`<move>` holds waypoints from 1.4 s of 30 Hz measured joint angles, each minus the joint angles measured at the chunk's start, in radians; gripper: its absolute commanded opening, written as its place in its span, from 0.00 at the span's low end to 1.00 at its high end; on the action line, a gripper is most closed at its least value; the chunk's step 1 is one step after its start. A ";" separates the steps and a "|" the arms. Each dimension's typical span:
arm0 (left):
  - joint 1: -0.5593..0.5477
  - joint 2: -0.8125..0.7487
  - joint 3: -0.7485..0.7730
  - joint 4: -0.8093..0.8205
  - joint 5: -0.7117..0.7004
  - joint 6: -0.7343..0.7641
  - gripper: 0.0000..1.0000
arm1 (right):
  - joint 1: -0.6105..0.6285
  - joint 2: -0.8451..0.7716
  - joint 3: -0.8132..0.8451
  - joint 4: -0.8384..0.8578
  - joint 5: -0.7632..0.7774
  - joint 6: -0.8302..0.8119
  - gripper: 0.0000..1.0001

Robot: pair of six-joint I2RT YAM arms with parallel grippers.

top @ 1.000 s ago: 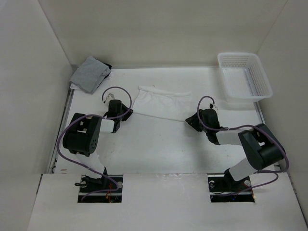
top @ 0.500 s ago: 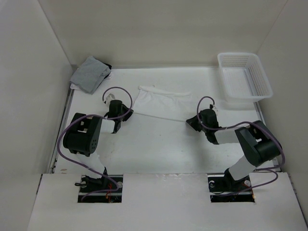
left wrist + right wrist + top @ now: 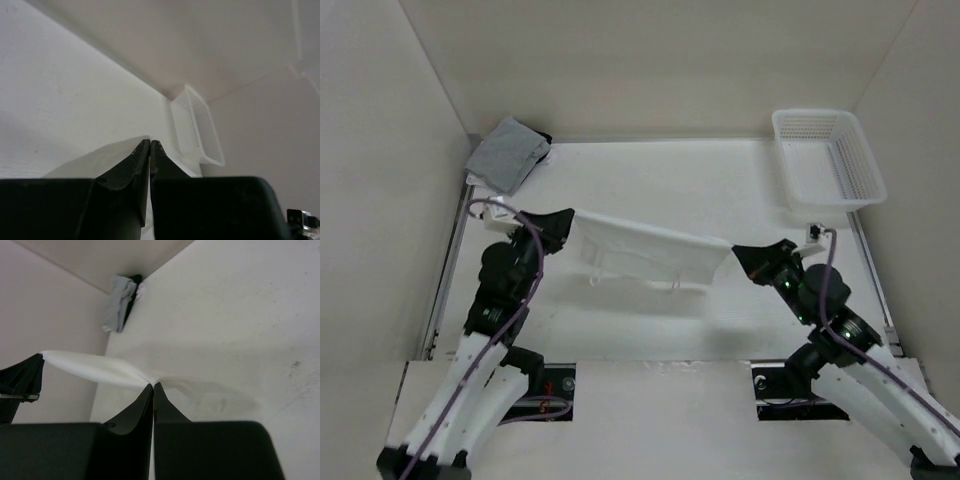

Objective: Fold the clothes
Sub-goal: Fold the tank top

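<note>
The clothes [image 3: 645, 248], one thin white camisole, hang stretched in the air between my two grippers, above the middle of the table. Its narrow straps [image 3: 596, 279] dangle from the lower edge. My left gripper [image 3: 563, 222] is shut on the garment's left corner. My right gripper [image 3: 738, 250] is shut on the right corner. In the right wrist view the clothes [image 3: 95, 367] run taut from my shut right gripper [image 3: 152, 384] to the left gripper [image 3: 40, 358]. In the left wrist view the left gripper [image 3: 150, 141] has its jaws pressed together, and the pinched fabric is hidden there.
A folded grey garment [image 3: 508, 153] lies in the back left corner, also seen as the grey garment [image 3: 119, 302]. A white plastic basket [image 3: 825, 116] stands at the back right, the same basket [image 3: 196, 127] in the left wrist view. Walls enclose the table on three sides.
Both arms have risen and drawn back toward the near edge, lifting the camisole off the table and pulling it taut. The right gripper has shut on its corner.
</note>
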 measured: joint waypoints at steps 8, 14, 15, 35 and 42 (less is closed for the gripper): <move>-0.145 -0.465 0.144 -0.487 -0.100 -0.001 0.00 | 0.372 -0.259 0.240 -0.468 0.146 0.053 0.03; -0.161 -0.437 0.062 -0.610 -0.158 -0.014 0.00 | 0.496 -0.100 0.226 -0.522 0.237 0.070 0.04; -0.160 -0.402 0.035 -0.606 -0.164 -0.014 0.00 | 0.472 -0.049 0.212 -0.503 0.230 0.059 0.04; 0.018 0.730 0.141 0.089 -0.135 0.071 0.00 | -0.232 0.983 0.309 0.217 -0.236 -0.077 0.03; -0.016 0.404 -0.039 0.099 -0.115 0.052 0.01 | -0.231 0.752 0.098 0.279 -0.250 -0.071 0.03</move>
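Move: Between the grippers hangs the tank top, both upper corners already pinched. From the left hand its middle is about 16 cm right, 1 cm back and 11 cm below; from the right hand, some 17 cm left, 5 cm ahead and 9 cm below. The grey clothes lie roughly 37 cm ahead and 25 cm left of the left hand. The white basket stands around 40 cm ahead and 34 cm right of the right hand, low on the table. Swinging the tank top like a small fling, both arms first draw it back about 11 cm and slightly up, then sweep it forward over 20 cm and down towards the table, fingers tipping down nearly 30 degrees. They finish by drawing back some 5 cm, the left also rising, both keeping their pinch on the corners. ##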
